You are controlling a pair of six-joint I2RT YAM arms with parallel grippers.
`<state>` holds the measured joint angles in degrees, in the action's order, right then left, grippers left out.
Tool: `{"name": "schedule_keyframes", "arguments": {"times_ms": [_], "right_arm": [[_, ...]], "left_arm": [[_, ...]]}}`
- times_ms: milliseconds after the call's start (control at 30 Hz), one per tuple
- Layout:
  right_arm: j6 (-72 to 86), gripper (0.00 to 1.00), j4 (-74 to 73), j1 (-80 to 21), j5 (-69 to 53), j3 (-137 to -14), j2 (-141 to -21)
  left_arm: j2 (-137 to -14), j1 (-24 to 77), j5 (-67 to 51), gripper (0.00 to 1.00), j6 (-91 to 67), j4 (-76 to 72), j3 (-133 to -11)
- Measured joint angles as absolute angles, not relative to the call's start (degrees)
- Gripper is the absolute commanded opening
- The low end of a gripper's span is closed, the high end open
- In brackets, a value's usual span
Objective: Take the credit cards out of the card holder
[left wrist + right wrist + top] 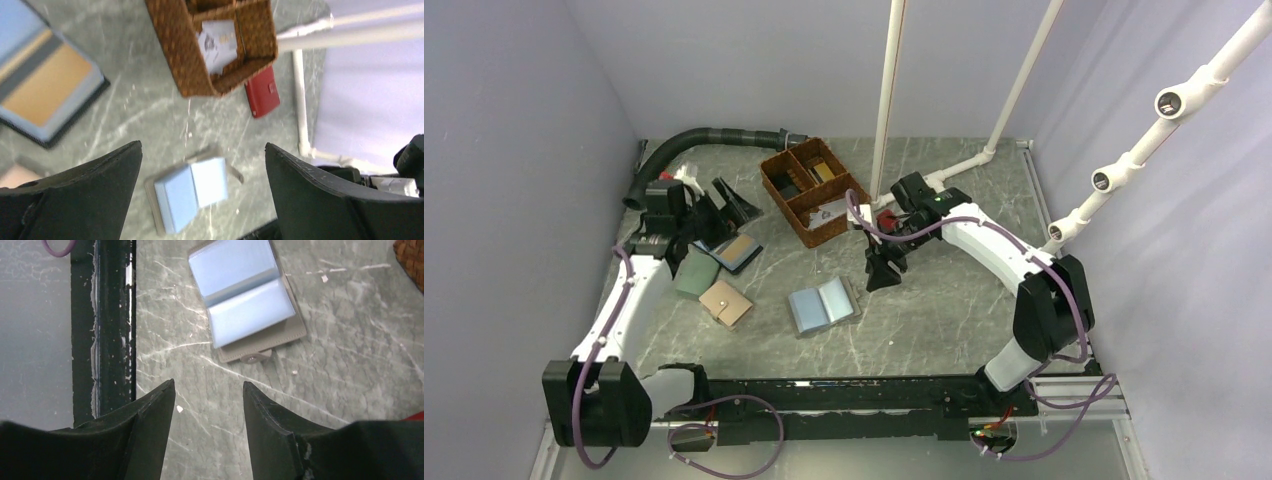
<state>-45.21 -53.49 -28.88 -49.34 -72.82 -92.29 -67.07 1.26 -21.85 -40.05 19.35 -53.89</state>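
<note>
The card holder (824, 305) lies open on the table, light blue inside with a taupe-grey rim and a small tab (252, 358). It shows in the left wrist view (192, 192) and the right wrist view (245, 295); I cannot tell whether its slots hold cards. Pale white cards (220, 45) lie in the near compartment of the wicker basket (776, 192). My left gripper (722, 208) hangs wide open and empty, left of the basket (202, 145). My right gripper (884, 272) is open and empty, just right of the holder (208, 383).
A blue wallet with a tan panel (736, 250), a green wallet (696, 272) and a tan wallet (726, 302) lie at the left. A red wallet (262, 92) sits by the basket's right corner. White pipes (886, 100) and a black hose (684, 145) stand at the back.
</note>
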Motion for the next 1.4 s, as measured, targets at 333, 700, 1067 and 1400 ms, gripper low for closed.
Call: {"name": "schedule_keyframes", "arguments": {"times_ms": [333, 700, 1067, 1400], "right_arm": [[-38.9, 0.29, -46.3, -35.9, -48.3, -68.5, -90.6], [-24.1, 0.00, -34.3, -42.3, -44.2, -66.7, -95.0], [-14.3, 0.00, -28.0, -44.4, -38.4, -64.8, -100.8], [-11.9, 0.00, -26.4, -44.4, -37.5, -64.0, -102.9]], "left_arm": [[-57.1, 1.4, -33.5, 0.68, -49.5, 20.3, -38.1], [-49.7, 8.6, -36.3, 0.54, -59.4, 14.6, -23.6], [-57.3, 19.0, -32.0, 0.54, -64.5, 6.0, -21.8], [-68.2, 23.1, -30.0, 0.59, -64.9, 1.9, -23.0]]}}
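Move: The open card holder lies about 17 cm right of the left hand, 15 cm nearer the base and some 20 cm below. The tan wallet is 21 cm left of the holder and level with it; the blue wallet is 5 cm left of the left hand, level with it, and the basket 12 cm ahead and 14 cm right. From the right hand, the holder is about 13 cm left, 5 cm back and 13 cm below; the red wallet is 15 cm ahead, 2 cm right. Bring both grippers down to the open card holder from either side. Draw the left one back about 15 cm, sinking and easing right, then take it right and down over the clear page stack, tipping the fingers down some 30 degrees and narrowing them to half open. Slide the right one left and slightly back, shutting it, then sink it about 9 cm in all to the right page's near edge. ##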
